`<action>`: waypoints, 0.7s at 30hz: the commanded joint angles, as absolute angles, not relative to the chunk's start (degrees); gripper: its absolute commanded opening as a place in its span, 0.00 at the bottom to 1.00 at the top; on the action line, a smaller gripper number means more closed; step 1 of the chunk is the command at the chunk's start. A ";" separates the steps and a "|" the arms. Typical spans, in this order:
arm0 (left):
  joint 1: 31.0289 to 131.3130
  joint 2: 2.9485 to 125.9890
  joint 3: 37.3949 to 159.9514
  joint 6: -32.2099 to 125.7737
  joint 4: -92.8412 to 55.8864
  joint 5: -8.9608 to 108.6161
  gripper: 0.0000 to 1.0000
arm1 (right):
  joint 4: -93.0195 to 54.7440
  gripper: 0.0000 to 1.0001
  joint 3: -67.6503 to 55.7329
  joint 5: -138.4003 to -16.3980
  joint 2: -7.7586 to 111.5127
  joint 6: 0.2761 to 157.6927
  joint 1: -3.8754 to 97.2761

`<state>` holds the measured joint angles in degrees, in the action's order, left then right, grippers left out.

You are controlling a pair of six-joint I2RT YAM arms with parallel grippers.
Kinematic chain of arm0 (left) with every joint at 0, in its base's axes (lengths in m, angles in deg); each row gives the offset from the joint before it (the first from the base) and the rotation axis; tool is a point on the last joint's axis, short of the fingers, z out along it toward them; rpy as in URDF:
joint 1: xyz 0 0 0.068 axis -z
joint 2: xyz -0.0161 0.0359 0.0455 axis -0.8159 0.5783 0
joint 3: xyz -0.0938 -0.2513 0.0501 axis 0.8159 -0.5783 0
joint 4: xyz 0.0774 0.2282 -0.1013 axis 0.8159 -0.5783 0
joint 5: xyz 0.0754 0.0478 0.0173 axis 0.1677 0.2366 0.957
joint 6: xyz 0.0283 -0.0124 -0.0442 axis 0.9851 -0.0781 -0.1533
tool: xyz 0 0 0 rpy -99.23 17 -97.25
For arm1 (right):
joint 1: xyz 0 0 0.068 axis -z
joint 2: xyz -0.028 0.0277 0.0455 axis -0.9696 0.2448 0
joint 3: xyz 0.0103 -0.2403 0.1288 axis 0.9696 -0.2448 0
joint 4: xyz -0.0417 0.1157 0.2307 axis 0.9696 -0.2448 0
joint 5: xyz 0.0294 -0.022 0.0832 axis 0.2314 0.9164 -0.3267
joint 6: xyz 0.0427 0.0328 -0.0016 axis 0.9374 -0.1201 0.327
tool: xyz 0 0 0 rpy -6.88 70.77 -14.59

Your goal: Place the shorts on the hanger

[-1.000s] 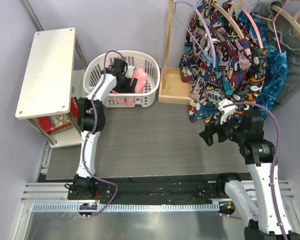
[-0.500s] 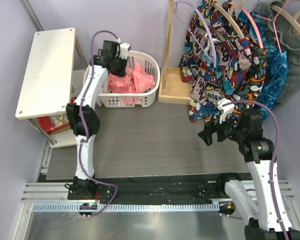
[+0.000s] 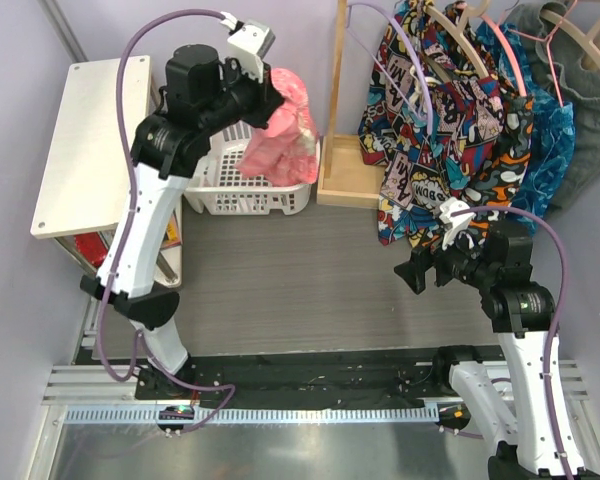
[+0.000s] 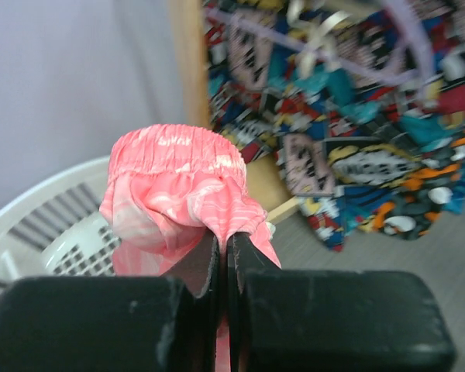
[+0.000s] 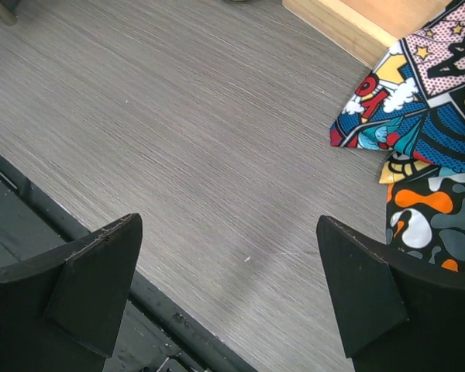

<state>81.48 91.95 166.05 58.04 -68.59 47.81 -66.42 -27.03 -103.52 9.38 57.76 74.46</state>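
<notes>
The coral-pink shorts (image 3: 280, 135) hang bunched above the right end of the white basket, pinched by my left gripper (image 3: 268, 95), which is raised high. In the left wrist view the left gripper (image 4: 223, 239) is shut on the fabric, and the elastic waistband of the shorts (image 4: 174, 159) puffs up beyond the fingertips. The pale lavender hanger (image 3: 421, 75) hangs on the rack at the back right, among comic-print clothes. My right gripper (image 3: 417, 270) hovers well above the grey table, to the right. Seen from the right wrist, the right gripper (image 5: 229, 221) is wide open and holds nothing.
A white laundry basket (image 3: 242, 195) sits at the back left, beside a white shelf (image 3: 90, 140). The wooden rack base (image 3: 345, 180) stands right of the basket. Comic-print garments (image 3: 430, 150), a blue garment (image 3: 552, 150), a pink hanger (image 3: 517, 62) and beige wooden hangers (image 3: 592, 40) crowd the back right.
My left gripper closed on the shorts inside the basket and lifted them up and to the right, out of it. The right arm barely moved.
</notes>
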 commanded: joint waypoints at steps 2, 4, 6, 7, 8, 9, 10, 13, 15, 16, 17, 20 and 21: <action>89.45 85.48 170.82 54.23 -59.43 47.10 0.00 | -63.19 1.00 -24.90 -106.14 9.12 59.42 74.60; 91.31 83.73 171.35 54.23 -56.63 47.01 0.00 | -63.10 1.00 -24.99 -106.49 9.20 59.69 74.60; 93.16 82.58 171.78 54.23 -55.04 46.66 0.00 | -62.93 1.00 -24.90 -106.85 9.29 59.78 74.68; 93.95 82.23 171.87 54.14 -54.95 46.40 0.00 | -62.84 1.00 -24.82 -107.11 9.29 59.86 74.60; 94.31 81.79 171.44 54.23 -55.03 46.49 0.00 | -62.67 1.00 -24.90 -107.20 9.38 60.04 74.60; 94.40 80.22 168.48 53.80 -55.12 46.66 0.00 | -62.58 1.00 -24.99 -107.46 9.29 60.21 74.68; 94.40 79.42 166.19 53.44 -55.47 46.58 0.00 | -62.40 1.00 -25.17 -107.72 9.29 60.30 74.60; 94.40 76.43 156.60 52.65 -56.96 47.45 0.00 | -61.70 1.00 -25.69 -107.90 9.29 61.09 74.60; 94.40 75.11 149.84 50.72 -57.76 48.42 0.00 | -61.52 1.00 -26.04 -107.90 9.38 61.80 74.68; 94.31 73.54 147.55 49.93 -57.76 48.59 0.00 | -61.35 1.00 -26.48 -108.08 9.38 62.06 74.60; 94.40 72.83 143.09 49.40 -57.85 48.68 0.00 | -61.08 1.00 -26.83 -108.08 9.47 62.58 74.60; 94.31 70.19 134.39 46.68 -58.02 51.57 0.00 | -59.68 1.00 -27.63 -108.25 9.56 63.46 74.60; 94.31 69.49 131.91 45.28 -58.02 52.19 0.00 | -59.50 1.00 -27.71 -108.69 9.73 63.56 74.68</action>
<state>94.35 72.24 140.76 50.29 -59.08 48.26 -63.53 -27.07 -107.01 9.34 61.47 74.46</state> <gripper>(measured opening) 0.009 0.996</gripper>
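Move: The left hand already holds the pink shorts up high; the clear tabletop they are taken over lies about 12 cm back, 4 cm right and 46 cm below. The basket's middle is some 13 cm ahead, 9 cm left and 43 cm below, the wooden box 11 cm ahead and 11 cm right, equally low. From the right hand, the held shorts are roughly 20 cm ahead, 23 cm left and 10 cm above. Left hand, shorts still pinched, draws back about 12 cm from the basket, arching up then down some 10. ##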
